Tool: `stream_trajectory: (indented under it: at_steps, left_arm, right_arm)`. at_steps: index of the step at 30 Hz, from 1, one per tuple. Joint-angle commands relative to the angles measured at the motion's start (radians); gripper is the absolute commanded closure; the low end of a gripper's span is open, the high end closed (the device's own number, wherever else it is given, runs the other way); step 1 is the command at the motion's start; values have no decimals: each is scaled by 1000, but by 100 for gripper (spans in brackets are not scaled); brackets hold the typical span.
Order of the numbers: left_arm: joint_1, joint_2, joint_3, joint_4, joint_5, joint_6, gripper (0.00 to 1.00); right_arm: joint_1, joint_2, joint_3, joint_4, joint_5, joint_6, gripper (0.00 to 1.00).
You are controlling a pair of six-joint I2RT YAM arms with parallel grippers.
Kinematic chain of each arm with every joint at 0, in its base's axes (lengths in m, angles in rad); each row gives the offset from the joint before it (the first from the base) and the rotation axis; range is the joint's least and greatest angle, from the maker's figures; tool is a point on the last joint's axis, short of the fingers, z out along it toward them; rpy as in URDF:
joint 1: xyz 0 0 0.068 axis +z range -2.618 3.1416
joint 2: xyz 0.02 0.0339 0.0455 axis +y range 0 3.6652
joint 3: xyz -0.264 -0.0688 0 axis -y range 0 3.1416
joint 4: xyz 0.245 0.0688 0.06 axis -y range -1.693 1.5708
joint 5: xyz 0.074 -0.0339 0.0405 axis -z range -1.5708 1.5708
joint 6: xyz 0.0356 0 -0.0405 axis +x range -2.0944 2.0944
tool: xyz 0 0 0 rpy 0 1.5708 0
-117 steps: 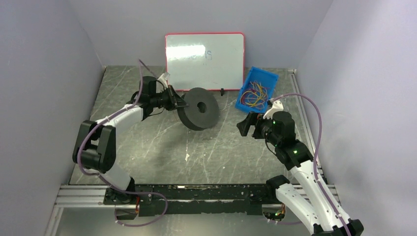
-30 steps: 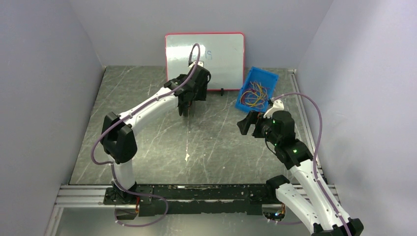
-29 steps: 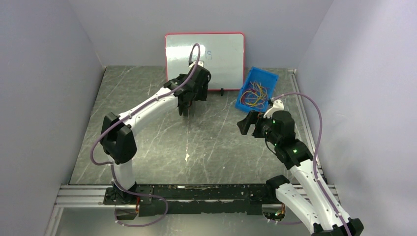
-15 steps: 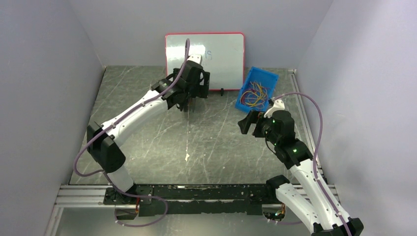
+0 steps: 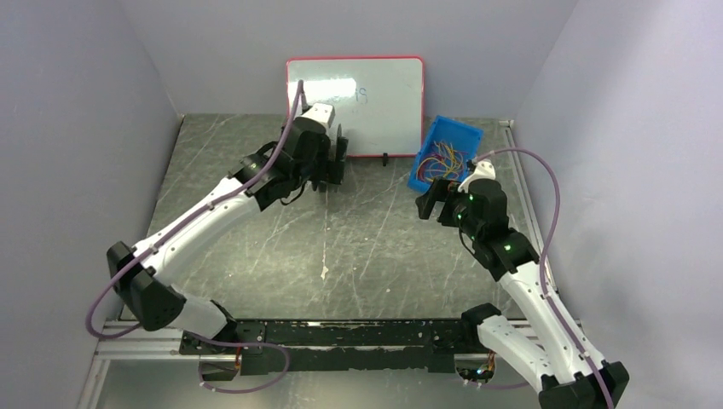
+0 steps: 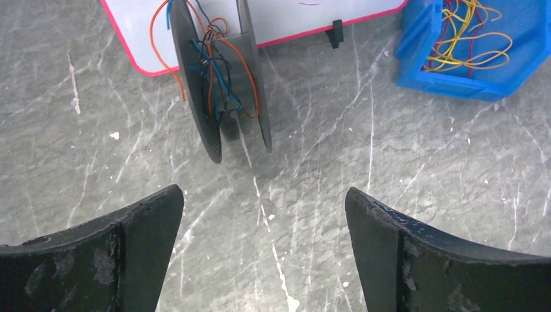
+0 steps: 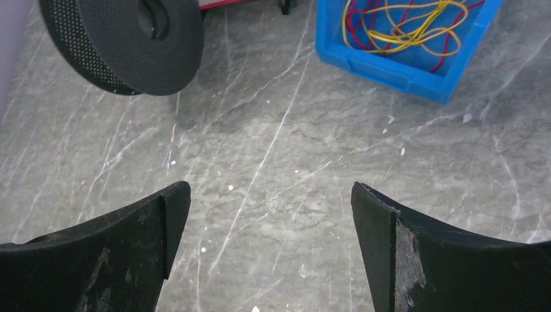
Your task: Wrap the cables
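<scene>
The cables (image 6: 464,39), a tangle of thin yellow and red wires, lie in a blue bin (image 6: 455,88) at the back right; they also show in the right wrist view as the cables (image 7: 403,26). A black spool (image 6: 217,97) stands on its edge against the whiteboard, with orange, blue and black wires (image 6: 224,71) wound loosely on it. My left gripper (image 6: 263,198) is open and empty, a short way back from the spool. My right gripper (image 7: 269,188) is open and empty over bare table, in front of the bin (image 7: 390,68) and right of the spool (image 7: 130,39).
A red-framed whiteboard (image 5: 375,85) leans on the back wall. The bin (image 5: 456,128) sits beside it near the right wall. Both arms reach toward the back of the grey marble-patterned table (image 5: 341,247), and my left gripper (image 5: 328,166) hides most of the spool from above.
My left gripper has let go of the spool, opened wide and risen. The spool now stands by the whiteboard. My right gripper has edged toward the bin.
</scene>
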Motion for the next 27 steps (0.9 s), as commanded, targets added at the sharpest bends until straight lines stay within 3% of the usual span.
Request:
stream_trajectory:
  at_steps: [1,13,27]
  left_arm:
    - [-9,-99,-60,20,18,23,1]
    - [-9,-367,-270,32,-39,56,1]
    - [-8,-674,-543,155,-100,64,0]
  right_arm:
    - [-2,28,45,37,71,-12,3]
    - [-3,244,143,104,289,-65,16]
    - [-75,693,388,216,378,-129,39]
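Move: The cables lie in the blue box roughly 19 cm ahead of the open right hand, 7 cm to its right and 19 cm below. From that hand, the whiteboard's right foot is about 19 cm ahead, 8 cm left, and the upright spool some 15 cm ahead, 23 cm left and 12 cm lower. From the left hand, already clear of the spool, the cables are about 12 cm ahead, 27 cm right and 25 cm down. Right hand reaches about 13 cm forward towards the cables, fingers part-closing, while left backs off leftward from spool. ##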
